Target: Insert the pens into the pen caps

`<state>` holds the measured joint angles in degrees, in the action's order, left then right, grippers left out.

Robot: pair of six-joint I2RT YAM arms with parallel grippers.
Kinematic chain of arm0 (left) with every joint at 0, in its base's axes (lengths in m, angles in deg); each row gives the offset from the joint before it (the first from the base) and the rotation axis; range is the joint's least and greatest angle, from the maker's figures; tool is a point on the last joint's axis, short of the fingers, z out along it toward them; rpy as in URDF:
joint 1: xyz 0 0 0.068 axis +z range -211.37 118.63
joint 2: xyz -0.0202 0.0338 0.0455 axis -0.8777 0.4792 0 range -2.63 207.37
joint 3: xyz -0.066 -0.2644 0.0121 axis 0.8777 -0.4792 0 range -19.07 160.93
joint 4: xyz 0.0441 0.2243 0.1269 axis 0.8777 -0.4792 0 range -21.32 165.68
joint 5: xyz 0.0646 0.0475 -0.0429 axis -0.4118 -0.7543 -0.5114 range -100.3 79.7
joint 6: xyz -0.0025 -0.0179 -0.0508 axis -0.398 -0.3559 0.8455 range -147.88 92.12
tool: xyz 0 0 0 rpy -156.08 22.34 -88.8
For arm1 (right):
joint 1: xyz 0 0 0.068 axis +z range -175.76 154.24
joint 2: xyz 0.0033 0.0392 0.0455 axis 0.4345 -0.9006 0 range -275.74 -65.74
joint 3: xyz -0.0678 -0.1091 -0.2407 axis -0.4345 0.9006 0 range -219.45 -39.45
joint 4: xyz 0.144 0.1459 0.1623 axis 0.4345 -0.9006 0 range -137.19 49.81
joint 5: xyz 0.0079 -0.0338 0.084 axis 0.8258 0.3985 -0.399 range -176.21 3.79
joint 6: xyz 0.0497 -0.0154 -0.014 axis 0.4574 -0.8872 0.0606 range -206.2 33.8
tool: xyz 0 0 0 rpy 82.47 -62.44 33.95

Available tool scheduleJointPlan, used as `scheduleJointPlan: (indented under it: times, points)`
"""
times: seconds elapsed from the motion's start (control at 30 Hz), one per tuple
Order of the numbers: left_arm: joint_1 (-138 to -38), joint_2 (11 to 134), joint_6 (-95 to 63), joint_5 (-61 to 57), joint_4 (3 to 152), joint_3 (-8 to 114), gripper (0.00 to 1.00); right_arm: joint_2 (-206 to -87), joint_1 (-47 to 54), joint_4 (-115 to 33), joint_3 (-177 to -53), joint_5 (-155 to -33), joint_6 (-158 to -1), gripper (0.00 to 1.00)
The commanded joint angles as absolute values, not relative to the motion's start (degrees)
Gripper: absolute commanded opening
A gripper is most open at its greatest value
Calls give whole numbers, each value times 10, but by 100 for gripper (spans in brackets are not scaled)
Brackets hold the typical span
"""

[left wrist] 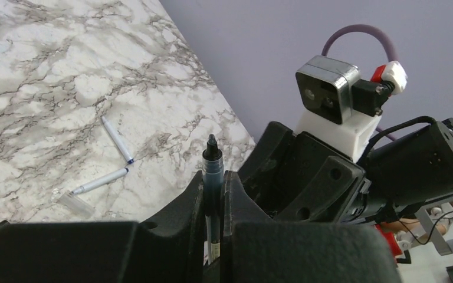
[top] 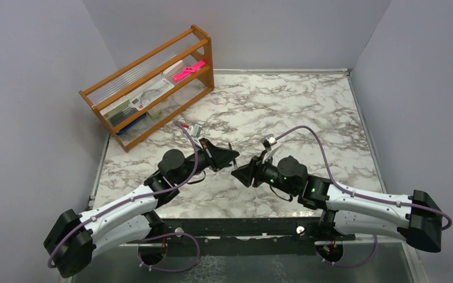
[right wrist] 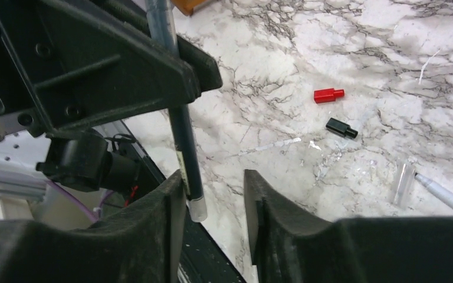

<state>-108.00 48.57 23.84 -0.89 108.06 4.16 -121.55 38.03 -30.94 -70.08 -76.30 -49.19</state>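
My left gripper point(left wrist: 213, 180) is shut on a black pen point(left wrist: 212, 168), whose tip sticks up past the fingertips. In the right wrist view that same black pen point(right wrist: 183, 135) hangs down from the left gripper point(right wrist: 124, 76). Its pale end lies against the inner face of one finger of my right gripper point(right wrist: 215, 183), whose jaws stand apart and open. On the marble lie a red cap point(right wrist: 328, 95), a black cap point(right wrist: 341, 128), a clear cap point(right wrist: 404, 184) and a white pen point(right wrist: 445, 197). Two white pens point(left wrist: 117, 138) point(left wrist: 100, 181) lie in a V beside the clear cap point(left wrist: 75, 203). From above, both grippers point(top: 231, 156) point(top: 240, 171) meet mid-table.
A wooden rack point(top: 153, 82) stands at the back left with a flat pink object point(top: 189, 71) on its shelf. Grey walls close the table on three sides. A dark rail point(top: 236, 227) runs along the near edge between the arm bases.
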Motion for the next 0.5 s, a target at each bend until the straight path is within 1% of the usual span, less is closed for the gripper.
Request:
scheduleJointPlan:
  times: [0.0,0.1,0.13,0.17,0.2,0.23,0.27,0.3,0.33,0.37,0.47]
  points:
    - [-1082,495,231,-18,1096,77,0,-1205,380,-287,-691,-780,-485,33]
    - [-1082,511,235,-6,1096,85,0,-1200,380,-284,-692,-782,-488,8]
    - [-1082,516,236,-5,1096,85,0,-1197,380,-282,-692,-784,-491,3]
    - [-1082,519,239,-5,1096,84,1,-1196,380,-278,-692,-785,-493,1]
    - [-1082,521,242,-5,1097,81,10,-1194,380,-271,-692,-787,-495,1]
    - [-1082,522,245,-7,1098,77,23,-1194,380,-264,-691,-789,-495,1]
    - [-1083,522,248,-11,1102,72,38,-1194,380,-255,-689,-790,-493,1]
    - [-1085,519,249,-17,1106,67,51,-1194,381,-241,-686,-791,-490,1]
    - [-1086,515,252,-23,1111,61,59,-1194,380,-221,-683,-793,-486,1]
    - [-1087,510,253,-28,1114,56,64,-1195,381,-208,-680,-793,-480,1]
    - [-1088,498,251,-35,1117,50,64,-1204,380,-180,-678,-791,-469,1]
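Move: The black pen stands nearly upright in the left fingers, its middle about at that hand's point. Its middle is some 6 cm above the right hand and roughly 1 cm ahead and 1 cm left, its lower end between the open right fingers. From the right hand, about 17 cm below, the black cap lies 9 cm ahead and 4 cm left, the red cap 11 cm ahead and 7 cm left. Right fingers close on the pen's lower end, rising about 2 cm; left fingers then open, releasing the pen. ##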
